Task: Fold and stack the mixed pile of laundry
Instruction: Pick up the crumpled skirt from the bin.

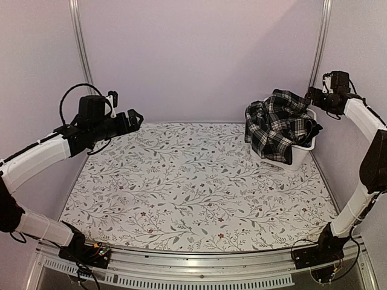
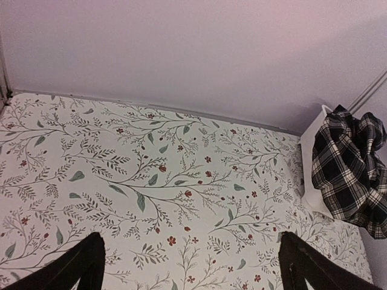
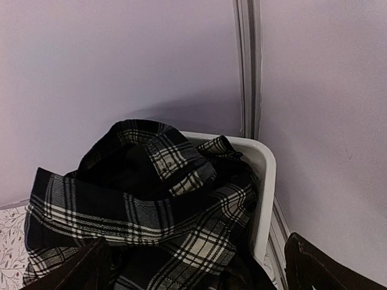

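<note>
The mixed laundry pile (image 1: pixel 278 124) is heaped in a white bin (image 1: pixel 300 157) at the back right of the table. A black-and-white plaid garment (image 3: pixel 151 199) lies on top and spills over the bin's front. A bit of dark cloth (image 1: pixel 314 128) pokes out on the bin's right side. My right gripper (image 1: pixel 312 96) hangs open just above and behind the pile, with nothing between its fingers (image 3: pixel 320 269). Far off at the left side, my left gripper (image 1: pixel 136 118) is raised above the table, open and empty. In its wrist view the plaid garment (image 2: pixel 347 169) sits at the right edge.
A floral tablecloth (image 1: pixel 193 181) covers the table. Pale walls close in the back and both sides, with metal posts (image 1: pixel 320 42) in the rear corners. The bin's rim (image 3: pixel 263 163) stands close to the right wall and corner post.
</note>
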Controlling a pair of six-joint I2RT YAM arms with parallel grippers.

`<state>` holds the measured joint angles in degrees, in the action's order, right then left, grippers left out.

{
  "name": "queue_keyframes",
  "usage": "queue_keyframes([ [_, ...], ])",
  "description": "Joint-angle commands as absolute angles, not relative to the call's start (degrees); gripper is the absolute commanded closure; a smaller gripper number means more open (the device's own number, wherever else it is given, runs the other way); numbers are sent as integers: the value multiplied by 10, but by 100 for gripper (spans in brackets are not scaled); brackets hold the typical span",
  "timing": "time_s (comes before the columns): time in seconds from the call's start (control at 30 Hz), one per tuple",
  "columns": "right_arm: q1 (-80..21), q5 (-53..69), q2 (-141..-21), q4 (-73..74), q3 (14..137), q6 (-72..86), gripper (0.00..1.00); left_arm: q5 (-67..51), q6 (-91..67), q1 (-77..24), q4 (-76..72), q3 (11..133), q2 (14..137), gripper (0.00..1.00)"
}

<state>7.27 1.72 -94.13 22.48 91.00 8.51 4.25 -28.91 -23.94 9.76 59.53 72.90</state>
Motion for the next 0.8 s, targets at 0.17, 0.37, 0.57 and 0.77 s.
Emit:
queue_keyframes([
  [0.17,93,150,-1048,193,952,145,1,55,-282,-245,83,597,748,0],
  [0.37,93,213,-1105,169,1003,164,17,58,-283,-244,83,596,758,0],
  [0.57,89,312,-1115,131,1015,199,100,64,-288,-238,88,598,757,0],
  [0.77,43,351,-1046,107,1024,202,100,59,-297,-233,85,596,746,0],
])
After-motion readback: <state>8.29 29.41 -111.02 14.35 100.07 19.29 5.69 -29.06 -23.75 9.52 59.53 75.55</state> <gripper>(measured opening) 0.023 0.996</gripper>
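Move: The plaid skirt lies heaped in the bin, its middle roughly level with my right hand, about 11 cm to the left and 10 cm lower. The upper fold I go for is nearer: some 7 cm ahead, 3 cm left and 6 cm down. The bin's middle sits under the heap, about 11 cm left, level with the hand and 20 cm below. From my left hand the skirt is some 68 cm right, 10 cm ahead and 6 cm lower. I drop my open right hand about 7 cm and slide it forward some 7 cm into the skirt's upper fold by the far right part of the bin, then shut the fingers and pinch the cloth. As they close I turn some 20 degrees counter-clockwise and roll my hand's left side up, drawing away left and about 3 cm up with the grip kept. ##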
